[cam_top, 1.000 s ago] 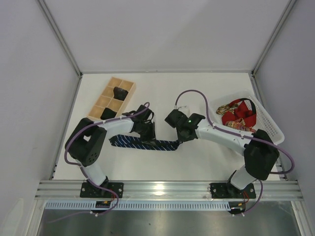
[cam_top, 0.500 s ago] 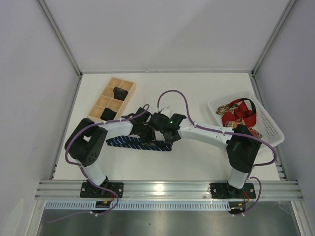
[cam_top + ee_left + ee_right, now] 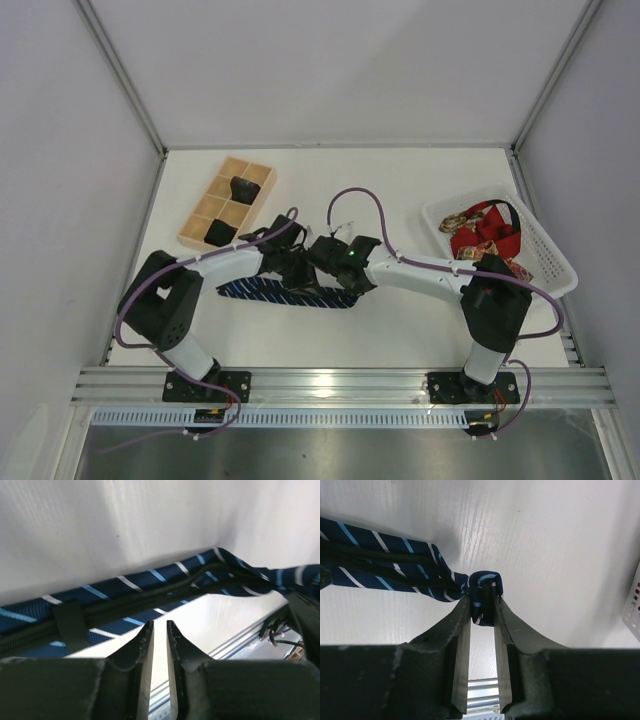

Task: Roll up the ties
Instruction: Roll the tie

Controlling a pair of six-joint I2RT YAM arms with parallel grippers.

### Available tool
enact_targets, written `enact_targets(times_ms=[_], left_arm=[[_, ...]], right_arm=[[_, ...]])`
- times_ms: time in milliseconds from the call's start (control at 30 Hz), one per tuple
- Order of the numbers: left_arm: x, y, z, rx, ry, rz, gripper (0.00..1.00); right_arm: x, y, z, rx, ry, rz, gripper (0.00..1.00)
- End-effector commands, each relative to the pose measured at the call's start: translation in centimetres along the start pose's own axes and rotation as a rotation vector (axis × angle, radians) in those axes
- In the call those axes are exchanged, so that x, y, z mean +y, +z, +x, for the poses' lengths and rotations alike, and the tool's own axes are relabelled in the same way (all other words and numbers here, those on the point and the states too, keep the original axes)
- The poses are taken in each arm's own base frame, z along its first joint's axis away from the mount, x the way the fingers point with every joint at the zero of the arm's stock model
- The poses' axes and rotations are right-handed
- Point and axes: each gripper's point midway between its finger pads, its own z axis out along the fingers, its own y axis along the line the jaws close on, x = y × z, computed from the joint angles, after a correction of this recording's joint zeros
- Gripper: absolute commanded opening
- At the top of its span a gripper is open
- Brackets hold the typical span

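A navy tie [image 3: 285, 293] with pale diagonal stripes lies across the table in front of both arms. My right gripper [image 3: 482, 611] is shut on its bunched end [image 3: 483, 587], and the rest of the tie [image 3: 380, 560] trails away to the left. From above, the right gripper [image 3: 335, 262] sits close beside my left gripper [image 3: 298, 266], over the tie's right part. In the left wrist view the left gripper [image 3: 159, 627] stands slightly open with nothing between its fingers, the tie [image 3: 130, 587] lying just beyond the tips. Two rolled dark ties [image 3: 243, 188] [image 3: 220, 232] rest in a wooden box.
The wooden compartment box [image 3: 222, 185] stands at the back left. A white basket [image 3: 555, 255] at the right holds red and gold-patterned ties [image 3: 487, 235]. Purple cables [image 3: 365, 200] loop above both arms. The metal rail [image 3: 340, 385] runs along the near edge.
My right gripper has carried the tie's end to the left, close to the left gripper, so the tie lies slightly further left. The left jaws have parted a little.
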Motion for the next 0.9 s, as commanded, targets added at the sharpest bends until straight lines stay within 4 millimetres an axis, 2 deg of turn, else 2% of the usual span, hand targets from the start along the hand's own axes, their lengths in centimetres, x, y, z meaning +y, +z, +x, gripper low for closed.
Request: enact_targets(times_ms=[0, 67, 200, 400, 700, 867], left_arm=[[-1.8, -2.5, -2.0, -0.079, 0.033, 0.032, 0.23], [-1.7, -3.0, -2.3, -0.093, 0.033, 0.027, 0.25], [0.1, -3.3, -2.4, -0.109, 0.006, -0.005, 0.26], [2.2, -2.2, -1.5, -0.084, -0.016, -0.046, 0.25], [1.8, -1.4, -1.9, -0.08, -0.039, -0.023, 0.24], [1.4, -0.5, -1.5, -0.056, -0.045, 0.003, 0.23]], right_arm=[[-0.5, -1.3, -1.7, -0.072, 0.041, -0.008, 0.0], [-0.4, -1.2, -1.7, -0.067, 0.035, -0.001, 0.0], [-1.1, -1.0, -1.4, -0.063, 0.02, 0.026, 0.01], [-2.4, -1.2, -1.0, -0.062, 0.017, 0.039, 0.01], [-4.9, -0.8, 1.6, -0.03, 0.009, 0.071, 0.01], [-5.0, -0.8, 1.6, -0.028, 0.005, 0.073, 0.02]])
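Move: The tie's flat stretch centres about 5 cm left of the left hand, 1 cm ahead and 3 cm below, with its black loop about 7 cm left. The rolled end is roughly 10 cm to the left hand's right, already held in the right fingers. From the right hand, the flat stretch centres 15 cm left and 5 cm below; the white basket stands some 31 cm right, 10 cm ahead. Left hand lifts over the tie, shifts 3 cm left and sinks back, while the right drags it 5 cm right. ##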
